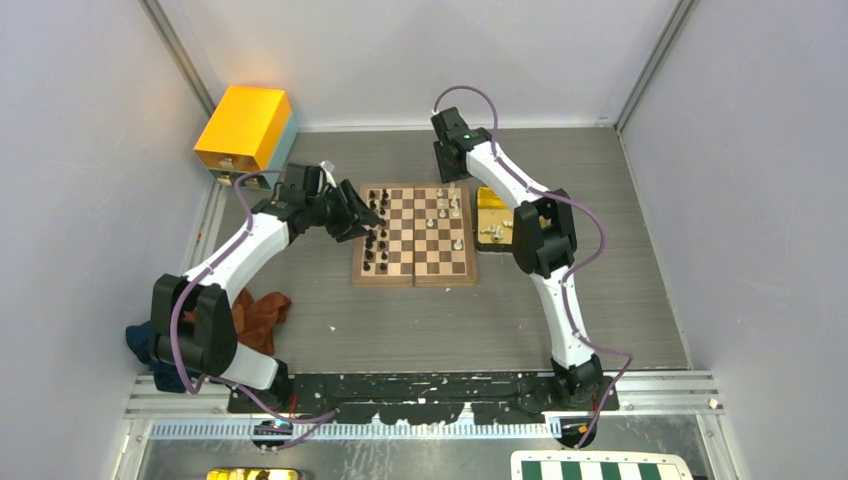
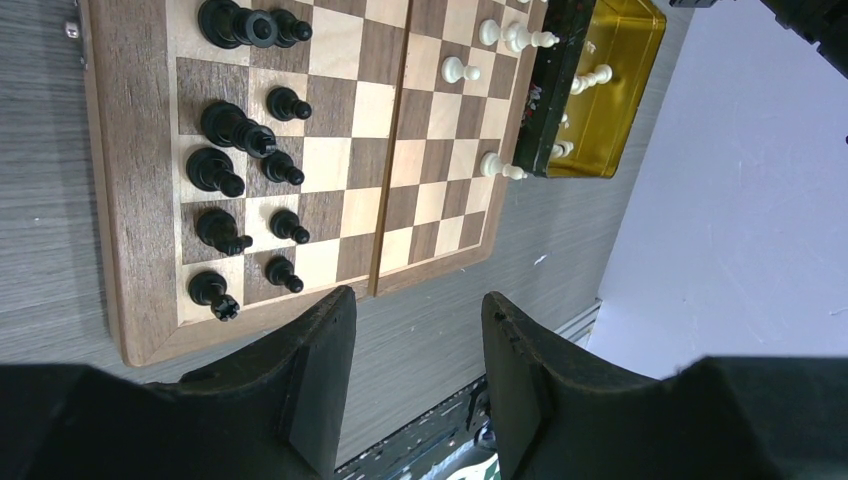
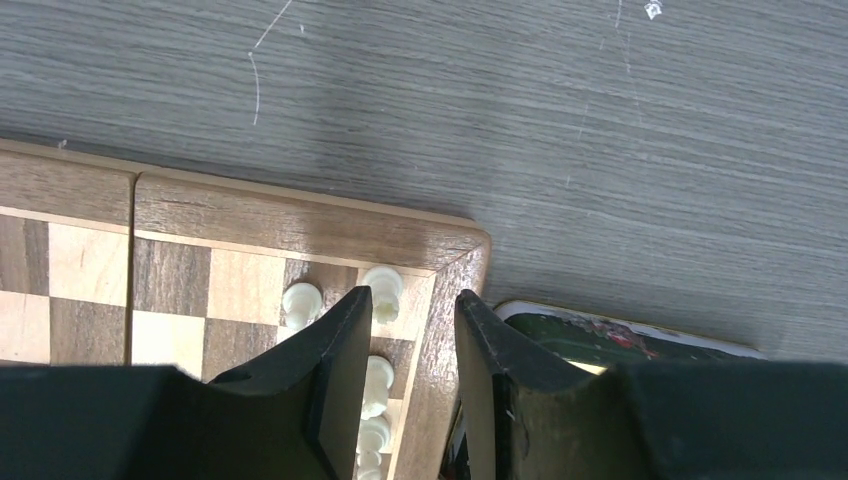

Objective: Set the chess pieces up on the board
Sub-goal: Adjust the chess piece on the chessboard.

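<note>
The wooden board lies mid-table. Black chess pieces stand in two rows along its left side. Cream-white chess pieces stand scattered toward its right side. My left gripper hovers open over the board's left far corner, with only table and part of the near rail showing between its fingers. My right gripper hangs open above the board's far right corner. A file of white pieces stands on the edge squares below it, beside the left finger, and nothing is gripped. More white pieces lie in the gold tray.
The gold tray touches the board's right edge. A yellow box sits at the back left. A rust cloth and a blue cloth lie by the left arm's base. A green-and-white checkered board lies beyond the near rail.
</note>
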Available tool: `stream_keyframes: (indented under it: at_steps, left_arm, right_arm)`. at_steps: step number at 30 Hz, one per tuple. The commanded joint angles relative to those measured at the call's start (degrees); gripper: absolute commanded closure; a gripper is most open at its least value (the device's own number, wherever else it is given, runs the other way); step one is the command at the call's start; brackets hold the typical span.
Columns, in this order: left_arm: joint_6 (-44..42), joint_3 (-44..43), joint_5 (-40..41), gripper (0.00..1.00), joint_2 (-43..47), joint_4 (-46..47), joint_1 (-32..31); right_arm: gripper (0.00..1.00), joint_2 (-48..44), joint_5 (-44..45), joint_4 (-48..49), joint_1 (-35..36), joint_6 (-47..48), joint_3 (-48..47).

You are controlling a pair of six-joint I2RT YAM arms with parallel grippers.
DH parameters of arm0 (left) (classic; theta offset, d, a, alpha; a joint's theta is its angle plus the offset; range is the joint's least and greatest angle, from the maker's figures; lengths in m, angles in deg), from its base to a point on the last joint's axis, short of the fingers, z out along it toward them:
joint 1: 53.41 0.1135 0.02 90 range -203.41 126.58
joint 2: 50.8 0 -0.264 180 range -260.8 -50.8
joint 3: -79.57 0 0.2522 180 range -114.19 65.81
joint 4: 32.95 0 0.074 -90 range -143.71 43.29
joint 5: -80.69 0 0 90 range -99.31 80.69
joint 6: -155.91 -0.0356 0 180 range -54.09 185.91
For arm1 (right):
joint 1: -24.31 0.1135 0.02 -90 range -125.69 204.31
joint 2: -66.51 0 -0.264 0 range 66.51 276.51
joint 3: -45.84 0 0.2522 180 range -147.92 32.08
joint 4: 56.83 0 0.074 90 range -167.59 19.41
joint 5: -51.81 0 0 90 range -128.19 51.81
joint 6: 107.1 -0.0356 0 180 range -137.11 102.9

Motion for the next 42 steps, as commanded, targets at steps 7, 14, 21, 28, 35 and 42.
stream_keyframes:
  at_steps: [7, 14, 21, 28, 35, 42]
  left_arm:
    - [-0.4, -0.5, -1.5, 0.5, 1.1, 1.7, 0.3]
    - [-0.4, -0.9, -1.5, 0.5, 0.6, 1.7, 0.3]
    - [-0.3, -0.9, -1.5, 0.5, 0.2, 2.0, 0.3]
    - [-0.2, -0.7, -1.4, 0.5, 0.0, 2.0, 0.3]
    - [-0.2, -0.7, -1.4, 0.5, 0.1, 2.0, 0.3]
    - [-0.2, -0.7, -1.5, 0.5, 0.3, 2.1, 0.3]
  right_arm:
    - [0.59, 0.7, -1.7, 0.8, 0.1, -1.2, -3.7]
    - [0.61, 1.2, -3.0, 0.6, -0.2, -1.4, -3.6]
    - [0.69, 1.2, -3.4, 0.9, -0.4, -1.6, -2.8]
    - [0.75, 1.0, -4.1, 1.1, -0.6, -1.8, -1.9]
    - [0.81, 0.4, -4.5, 1.4, -0.5, -2.3, -0.5]
    - [0.85, -0.8, -4.3, 2.0, -0.5, -2.5, 0.9]
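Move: The white corner piece, on the board's far right corner square, stands about 1 cm to the right hand's left, level with it fore and aft, its middle some 3 cm below. A white pawn stands about 3 cm farther left of that piece, and another white piece about 3 cm back of it. The brass tray lies roughly 13 cm right and 9 cm back of the hand, 5 cm below. From the left hand the corner piece is some 17 cm ahead, 17 cm right and 12 cm below. The right hand sinks about 1.5 cm and eases some 1 cm to the left, so the half-open fingers come down on either side of the white corner piece's upper end, its left side rising by only a few degrees. Once low enough, it all but stops there and closes the fingers from under half open to about a fifth, until they pinch the piece, which keeps them from shutting fully. ##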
